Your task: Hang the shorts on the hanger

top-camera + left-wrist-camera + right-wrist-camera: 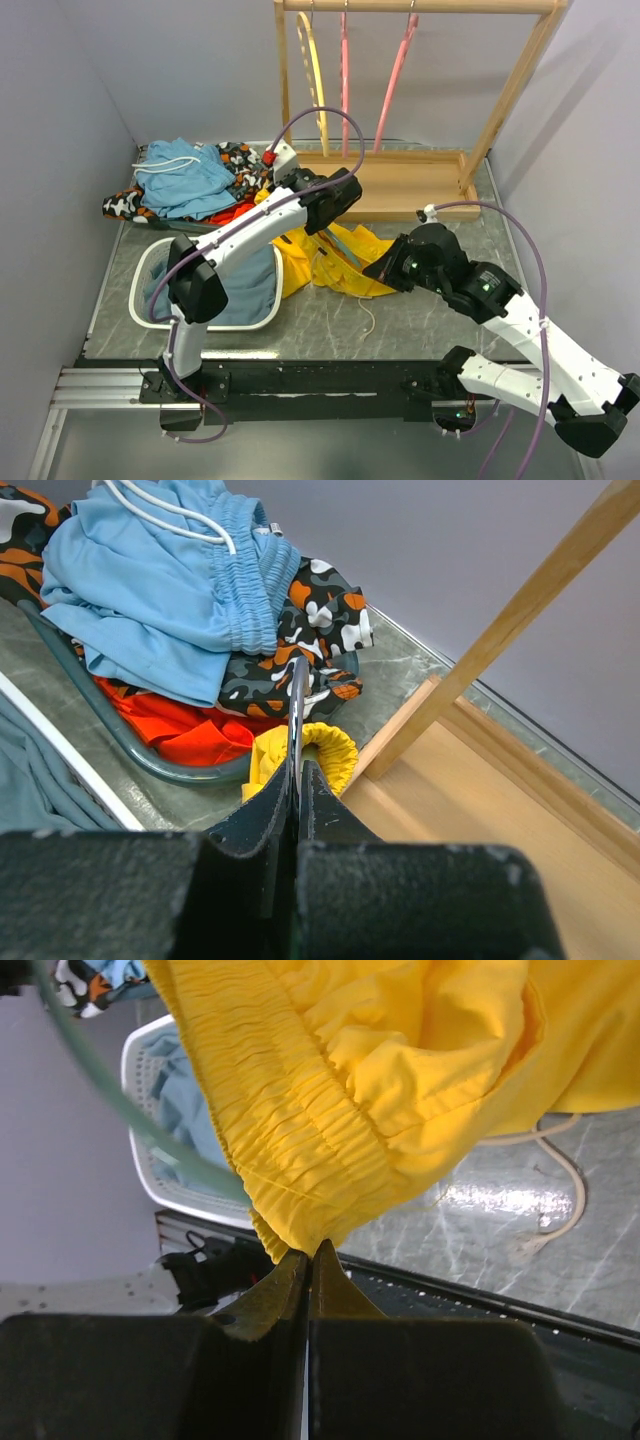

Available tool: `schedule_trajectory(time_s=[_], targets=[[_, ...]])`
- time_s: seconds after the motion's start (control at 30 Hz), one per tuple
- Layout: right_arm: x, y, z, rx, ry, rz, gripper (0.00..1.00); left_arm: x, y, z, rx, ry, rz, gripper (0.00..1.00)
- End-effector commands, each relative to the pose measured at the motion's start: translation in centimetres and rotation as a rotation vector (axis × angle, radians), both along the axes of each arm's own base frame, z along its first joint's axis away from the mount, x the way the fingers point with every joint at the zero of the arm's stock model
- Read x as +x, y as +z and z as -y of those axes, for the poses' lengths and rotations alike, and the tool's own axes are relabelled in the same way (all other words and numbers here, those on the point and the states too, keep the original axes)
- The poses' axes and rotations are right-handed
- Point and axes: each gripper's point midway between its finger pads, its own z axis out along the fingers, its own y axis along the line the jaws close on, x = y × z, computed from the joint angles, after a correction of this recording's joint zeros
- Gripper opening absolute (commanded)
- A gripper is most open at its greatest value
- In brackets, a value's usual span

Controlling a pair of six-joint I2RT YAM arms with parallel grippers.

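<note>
The bright yellow shorts (pixel 340 262) hang bunched above the middle of the table, and their gathered waistband (pixel 300 1140) fills the right wrist view. My right gripper (pixel 310 1250) is shut on the waistband's lower edge; in the top view it (pixel 380 268) sits at the shorts' right side. The pale teal hanger (pixel 120 1100) runs as a thin arm beside the waistband, partly inside the fabric (pixel 345 246). My left gripper (pixel 298 765) is shut on the hanger's metal hook (pixel 296 705), just above the shorts (pixel 325 750). The rest of the hanger is hidden.
A dark tray (pixel 130 748) at the back left holds light blue shorts (pixel 185 178), a camouflage garment (pixel 320 630) and an orange one (pixel 170 720). A white basket (pixel 150 262) with grey-blue cloth stands front left. The wooden rack (pixel 400 185) carries pink hangers (pixel 395 80) and a yellow hanger (pixel 312 70).
</note>
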Motion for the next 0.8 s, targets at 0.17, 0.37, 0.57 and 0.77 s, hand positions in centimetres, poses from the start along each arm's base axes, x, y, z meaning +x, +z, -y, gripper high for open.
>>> schedule_trajectory(time_s=[0.17,0.37,0.57,0.77], targets=[[-2.2,4.5,0.3,0.031,0.056,-0.005,0.00,1.1,1.9,-2.2,0.086,0.065,0.066,0.01],[-1.8,5.9,-2.0,0.110,0.079,-0.049,0.00,1.3,1.6,-1.8,0.076,0.058,0.053,0.01],[0.2,6.9,-4.3,0.167,0.014,-0.065,0.00,1.0,2.1,-0.8,0.060,0.030,0.034,0.01],[2.9,5.2,-4.7,0.142,-0.118,-0.079,0.00,0.1,2.0,-0.1,0.015,-0.016,-0.030,0.01]])
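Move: My right hand already pinches the near edge of the yellow shorts' waistband. The hanger's near arm, slanting into that opening, lies about 5 cm ahead of this hand, some 6 cm to its left and slightly below. The hanger's hook is roughly 17 cm ahead and 15 cm left, a little higher; the rack's base is about 28 cm straight ahead, down on the table. From my left hand the near arm lies about 11 cm back, 10 cm right and 8 cm lower. Keeping the waistband pinched, I first lift my right hand about 3 cm, then carry it some 4 cm left towards the hanger and my left hand, drawing the opening along the hanger's near arm, with the fingers tipping a little farther down. My left hand keeps its grip on the hook and holds the hanger almost still. ##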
